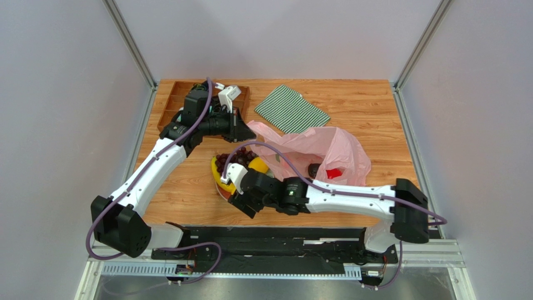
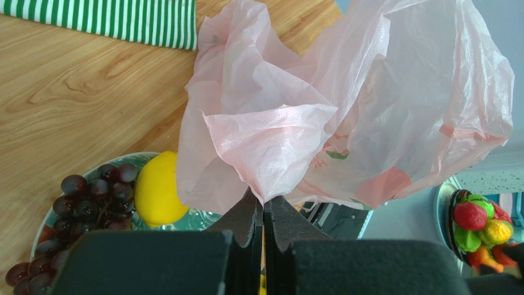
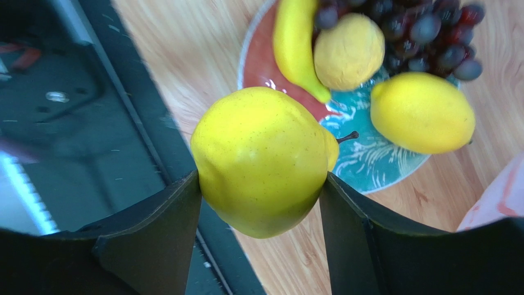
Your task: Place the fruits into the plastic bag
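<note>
My left gripper (image 2: 264, 206) is shut on a pinched fold of the translucent pink plastic bag (image 2: 344, 104) and holds that edge up above the table. In the top view the bag (image 1: 319, 153) lies open to the right, with a red fruit (image 1: 333, 173) and a dark fruit (image 1: 314, 169) inside. My right gripper (image 3: 259, 177) is shut on a large yellow fruit (image 3: 261, 160) over the plate's near rim. The plate (image 3: 369, 160) still carries a banana (image 3: 295, 43), a lemon (image 3: 421, 110), a round yellow-orange fruit (image 3: 349, 52) and dark grapes (image 3: 424, 31).
A green-and-white striped cloth (image 1: 292, 109) lies behind the bag. At the back left stands a wooden tray (image 1: 178, 103), partly hidden by my left arm. The black base rail (image 1: 275, 240) runs just below the table's near edge, close to my right gripper (image 1: 234, 187).
</note>
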### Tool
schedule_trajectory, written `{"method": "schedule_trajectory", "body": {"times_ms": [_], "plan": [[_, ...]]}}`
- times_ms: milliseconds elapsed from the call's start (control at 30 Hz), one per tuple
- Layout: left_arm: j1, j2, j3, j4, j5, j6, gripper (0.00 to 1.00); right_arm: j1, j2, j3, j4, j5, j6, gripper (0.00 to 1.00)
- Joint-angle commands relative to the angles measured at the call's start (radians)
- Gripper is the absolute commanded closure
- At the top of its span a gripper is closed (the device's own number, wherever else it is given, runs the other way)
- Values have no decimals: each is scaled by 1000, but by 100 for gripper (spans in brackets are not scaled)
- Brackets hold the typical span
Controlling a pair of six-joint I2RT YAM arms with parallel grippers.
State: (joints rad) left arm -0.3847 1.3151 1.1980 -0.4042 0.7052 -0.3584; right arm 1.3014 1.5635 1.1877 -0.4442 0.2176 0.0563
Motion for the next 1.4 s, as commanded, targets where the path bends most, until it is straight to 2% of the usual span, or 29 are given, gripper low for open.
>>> {"method": "schedule_trajectory", "body": {"times_ms": [0, 133, 300, 433, 600, 833, 900, 1100, 1233, 1367], "plan": [[-3, -7, 34, 5, 7, 3, 100, -13, -157, 50, 73, -104, -3, 67], [-3, -7, 34, 5, 7, 3, 100, -85, -322, 23, 108, -175, 69, 67], [-3, -11, 34, 5, 8, 3, 100, -289, -477, -62, 125, -291, 240, 68], [-3, -11, 34, 7, 7, 1, 100, -369, -479, -48, -23, -284, 280, 69], [-3, -13, 32, 7, 8, 1, 100, -432, -470, -56, -122, -279, 330, 69], [-3, -13, 32, 8, 8, -1, 100, -467, -415, -43, -275, -147, 356, 70], [-3, -13, 31, 8, 7, -1, 100, -468, -422, -30, -274, -185, 346, 71], [-3, -11, 32, 8, 8, -1, 100, -439, -557, -69, -73, -378, 307, 73], [-3, -8, 31, 8, 7, -1, 100, -386, -570, -62, -39, -394, 287, 74], [-3, -5, 31, 10, 7, -1, 100, -361, -495, -51, -79, -382, 306, 75]]}}
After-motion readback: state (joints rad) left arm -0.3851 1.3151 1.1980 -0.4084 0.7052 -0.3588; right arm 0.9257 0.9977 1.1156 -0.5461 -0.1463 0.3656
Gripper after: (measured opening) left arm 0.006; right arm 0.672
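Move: I hold the pear in my right hand, and the plastic bag's middle lies some 14 cm ahead, 19 cm to the right and 6 cm below. Inside the bag, the red apple sits about 10 cm ahead and 26 cm right. The plate centre is 7 cm ahead and 2 cm left; its lemon is about 12 cm ahead and 2 cm right. From my left hand, the bag's middle is level fore-and-aft, about 19 cm right and 19 cm lower. Keeping the pear pinched, I sweep my right hand up about 18 cm while it goes right and forward towards the bag, then sink roughly 10 cm still moving right. I turn back, rising again and drawing a little back and left, fingers tipped up some 30 degrees nearer level. My left hand keeps still, its shut fingers holding the bag's edge. ##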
